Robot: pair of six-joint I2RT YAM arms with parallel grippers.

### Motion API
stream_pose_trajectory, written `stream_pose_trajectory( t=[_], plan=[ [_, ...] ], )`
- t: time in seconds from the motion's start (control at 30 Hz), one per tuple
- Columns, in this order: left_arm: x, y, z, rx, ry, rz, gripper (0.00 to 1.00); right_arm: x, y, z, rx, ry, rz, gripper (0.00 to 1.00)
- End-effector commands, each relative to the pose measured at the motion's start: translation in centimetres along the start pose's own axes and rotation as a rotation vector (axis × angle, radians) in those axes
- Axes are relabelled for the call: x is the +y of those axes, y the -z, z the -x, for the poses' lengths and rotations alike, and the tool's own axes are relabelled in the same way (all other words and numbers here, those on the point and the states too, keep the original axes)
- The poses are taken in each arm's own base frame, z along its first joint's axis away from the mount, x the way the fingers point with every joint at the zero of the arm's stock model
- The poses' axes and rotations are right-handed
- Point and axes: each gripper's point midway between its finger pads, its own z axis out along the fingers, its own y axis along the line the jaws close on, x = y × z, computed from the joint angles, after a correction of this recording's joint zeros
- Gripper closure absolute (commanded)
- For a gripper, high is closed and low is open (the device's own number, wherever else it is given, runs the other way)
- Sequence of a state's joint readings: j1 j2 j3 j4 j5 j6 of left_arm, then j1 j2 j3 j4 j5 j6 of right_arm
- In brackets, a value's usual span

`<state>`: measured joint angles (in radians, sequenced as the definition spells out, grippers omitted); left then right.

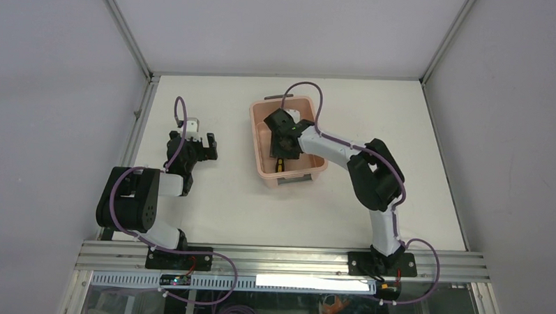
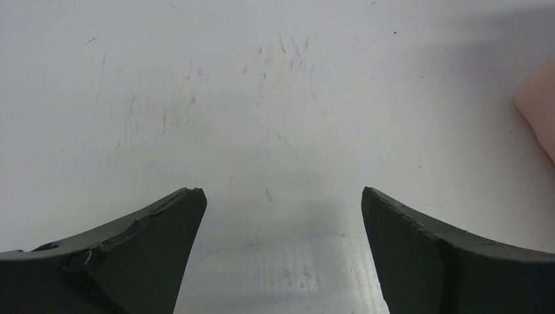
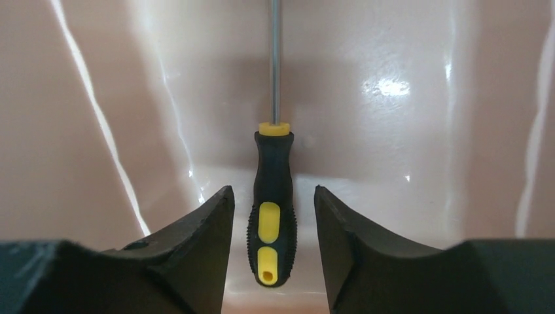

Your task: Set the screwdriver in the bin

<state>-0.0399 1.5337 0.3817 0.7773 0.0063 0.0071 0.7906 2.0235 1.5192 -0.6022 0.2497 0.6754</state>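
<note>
The screwdriver (image 3: pixel 273 170), with a yellow-and-black handle and a thin metal shaft, lies on the floor of the salmon-pink bin (image 3: pixel 406 144). My right gripper (image 3: pixel 273 193) is open and straddles the handle, with a gap on each side. In the top view the right gripper (image 1: pixel 283 149) reaches down into the bin (image 1: pixel 254 132), and the screwdriver handle (image 1: pixel 280 165) shows near the bin's near end. My left gripper (image 1: pixel 207 147) is open and empty over the table, left of the bin. In the left wrist view the left gripper (image 2: pixel 283 193) spans bare table.
The white table (image 2: pixel 262 98) is scratched. A corner of the bin (image 2: pixel 540 112) shows at the right edge of the left wrist view. Grey enclosure walls and a metal frame rail (image 1: pixel 140 117) border the table.
</note>
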Motion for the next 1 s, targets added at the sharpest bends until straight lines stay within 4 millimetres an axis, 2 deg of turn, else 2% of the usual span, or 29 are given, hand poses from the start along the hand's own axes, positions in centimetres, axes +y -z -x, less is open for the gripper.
stream_pose_trajectory(
  t=[0.0, 0.1, 0.17, 0.23, 0.3, 0.37, 0.6, 0.7, 0.77, 0.87, 0.97],
  plan=[
    [-0.5, 0.1, 1.7, -0.054, 0.016, -0.016, 0.01, 1.1, 6.9, 6.4, -0.196, 0.034, 0.066, 0.47],
    [-0.5, 0.1, 1.7, -0.054, 0.016, -0.016, 0.01, 1.3, 11.6, 8.9, -0.29, 0.088, 0.12, 0.37],
    [-0.5, 0.1, 1.7, -0.054, 0.016, -0.015, 0.01, 0.9, 14.4, 9.9, -0.342, 0.118, 0.142, 0.24],
    [-0.5, 0.1, 1.7, -0.055, 0.016, -0.016, 0.01, 0.1, 16.7, 10.4, -0.376, 0.175, 0.15, 0.02],
    [-0.5, 0.1, 1.7, -0.054, 0.016, -0.016, 0.01, -1.8, 18.5, 11.1, -0.42, 0.197, 0.111, 0.01],
    [-0.5, 0.1, 1.7, -0.055, 0.016, -0.017, 0.01, -4.6, 19.8, 12.0, -0.449, 0.192, 0.043, 0.01],
    [-0.5, 0.1, 1.7, -0.054, 0.016, -0.017, 0.01, -17.7, 23.1, 14.4, -0.447, 0.034, -0.147, 0.01],
    [-0.5, 0.1, 1.7, -0.055, 0.016, -0.016, 0.01, -23.4, 23.8, 14.5, -0.44, -0.087, -0.254, 0.01],
    [-0.5, 0.1, 1.7, -0.054, 0.016, -0.016, 0.01, -26.4, 24.2, 14.4, -0.452, -0.145, -0.323, 0.01],
    [-0.5, 0.1, 1.7, -0.054, 0.016, -0.016, 0.01, -28.9, 24.2, 14.0, -0.462, -0.189, -0.37, 0.01],
    [-0.5, 0.1, 1.7, -0.055, 0.016, -0.016, 0.01, -29.7, 24.0, 13.9, -0.464, -0.206, -0.385, 0.01]
  ],
)
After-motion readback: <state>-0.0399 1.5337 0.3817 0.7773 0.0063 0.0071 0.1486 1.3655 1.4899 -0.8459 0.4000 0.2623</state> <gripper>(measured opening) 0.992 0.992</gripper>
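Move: The right hand is down inside the bin with its half-open fingers on either side of the screwdriver's handle; the screwdriver's middle is about 1 cm ahead and some 2 cm below. The bin's centre lies roughly 5 cm ahead and 2 cm right, slightly above the hand point, and its near grey grip 7 cm back and 4 cm right at rim height. From the left hand the screwdriver is about 28 cm right and 4 cm back, slightly lower. Already clear of the screwdriver's handle, the right hand's fingers finish opening wide as the hand climbs almost straight up out of the bin, some 22 cm. It then sweeps about 30 cm to the right over the bin's right wall to above the bare table, the fingers tipping up out of their steep point and swinging clockwise by some 25 degrees. ##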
